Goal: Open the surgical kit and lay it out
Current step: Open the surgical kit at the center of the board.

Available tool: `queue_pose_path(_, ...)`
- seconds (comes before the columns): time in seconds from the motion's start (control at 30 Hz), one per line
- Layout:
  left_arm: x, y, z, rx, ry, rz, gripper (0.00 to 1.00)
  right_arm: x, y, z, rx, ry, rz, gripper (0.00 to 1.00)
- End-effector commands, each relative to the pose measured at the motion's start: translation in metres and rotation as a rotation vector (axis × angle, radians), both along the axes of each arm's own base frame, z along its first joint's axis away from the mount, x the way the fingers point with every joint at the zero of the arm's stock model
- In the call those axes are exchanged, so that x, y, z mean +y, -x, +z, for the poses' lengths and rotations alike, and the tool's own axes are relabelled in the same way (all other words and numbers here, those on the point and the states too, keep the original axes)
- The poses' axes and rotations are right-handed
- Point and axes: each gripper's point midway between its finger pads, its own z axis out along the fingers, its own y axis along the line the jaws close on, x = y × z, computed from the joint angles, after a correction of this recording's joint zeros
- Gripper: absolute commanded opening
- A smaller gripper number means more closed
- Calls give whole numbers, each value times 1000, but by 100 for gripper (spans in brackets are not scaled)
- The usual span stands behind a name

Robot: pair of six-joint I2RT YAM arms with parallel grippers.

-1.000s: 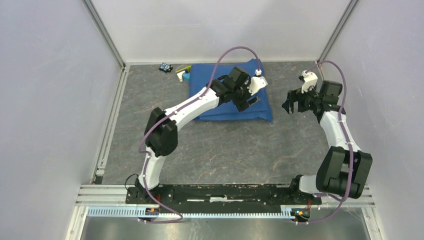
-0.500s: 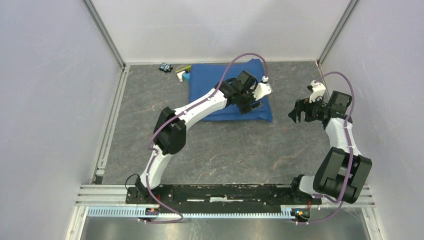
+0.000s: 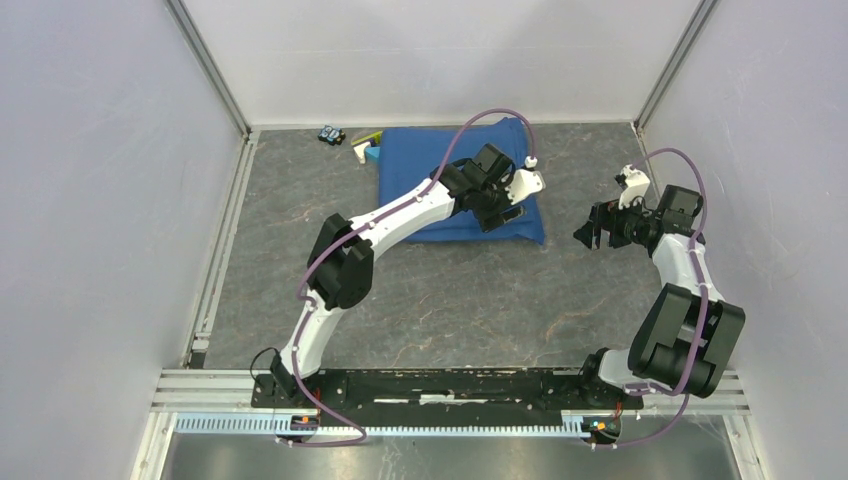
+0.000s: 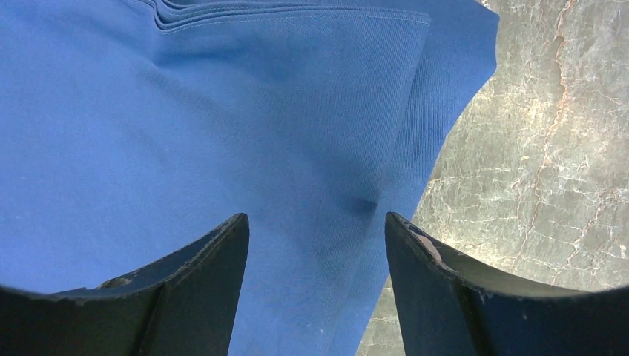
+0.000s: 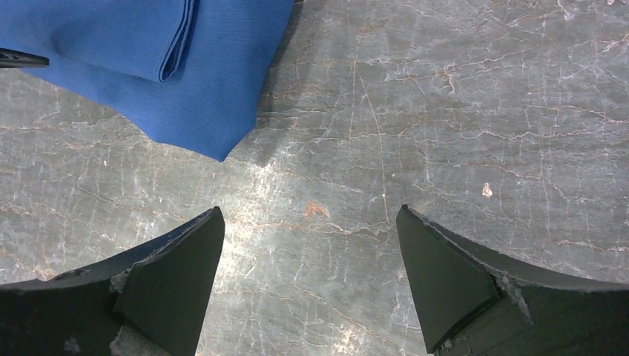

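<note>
The surgical kit [image 3: 415, 150] is a flat bundle, still folded inside its blue cloth wrap, at the back middle of the table. Its contents are hidden. My left gripper [image 3: 505, 214] is low over the bundle's near right part. In the left wrist view it [image 4: 317, 222] is open, with smooth blue cloth [image 4: 222, 111] between the fingers and the wrap's right edge just beyond them. My right gripper [image 3: 592, 232] hangs to the right of the bundle. It [image 5: 310, 215] is open over bare table, and the wrap's near corner [image 5: 200, 104] lies ahead and to the left.
A small white, yellow and blue block toy [image 3: 366, 147] touches the bundle's back left corner. A small dark object [image 3: 331, 134] lies further left by the back wall. White walls with metal posts close in the table on three sides.
My left gripper has moved lower over the bundle's near right part. My right gripper has drawn back toward the near side and slightly right.
</note>
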Motion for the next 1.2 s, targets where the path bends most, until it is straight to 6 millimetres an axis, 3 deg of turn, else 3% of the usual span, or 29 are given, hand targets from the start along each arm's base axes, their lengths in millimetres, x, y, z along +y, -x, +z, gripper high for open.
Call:
queue_pose_path(0.0, -13, -4, 3, -19, 33, -15, 74, 3, 1, 0, -10, -19, 28, 94)
queue_pose_path(0.33, -14, -10, -7, -31, 18, 0, 71, 4, 3, -6, 11, -34, 35, 94)
queue_pose_path(0.47, -14, -13, 0, -48, 24, -1, 53, 5, 4, -7, 15, -34, 40, 94)
queue_pose_path(0.67, -15, -6, 17, -31, 63, -20, 45, 5, 5, -11, 25, -37, 41, 94)
queue_pose_path(0.8, -16, -5, 24, -4, 101, -14, 28, 5, 5, -12, 29, -41, 43, 94)
queue_pose_path(0.9, -15, -9, 17, 6, 96, 8, 3, 6, 5, -10, 28, -49, 48, 93)
queue_pose_path(0.97, -14, -13, 17, 7, 104, 29, 2, 8, 4, -5, 18, -57, 56, 94)
queue_pose_path(1.07, -7, -28, 36, 14, 193, 124, 2, 9, 1, 5, -10, -57, 62, 94)
queue_pose_path(1.17, 10, -52, 75, 37, 350, 264, 2, 8, -2, 13, -33, -52, 62, 94)
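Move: The near edge of the surgical kit's folded top flap lies almost under the open left hand, level with it, roughly 1 cm to the right and 3 cm below. The flap's near right corner is some 7 cm to the right, level with the hand; the kit's own near right corner is about 9 cm right and 5 cm back. From the right hand that flap edge is about 18 cm left, 3 cm ahead and 5 cm below. The left hand, aimed slantwise down and to the right, sinks about 2.5 cm nearly straight down onto the near edge of the kit's top flap, then holds that height while its wide-open fingers close almost fully and pinch the blue cloth. With the fold gripped, the hand starts to lift and go forward over the kit, about 1 cm each way, turning slightly. ##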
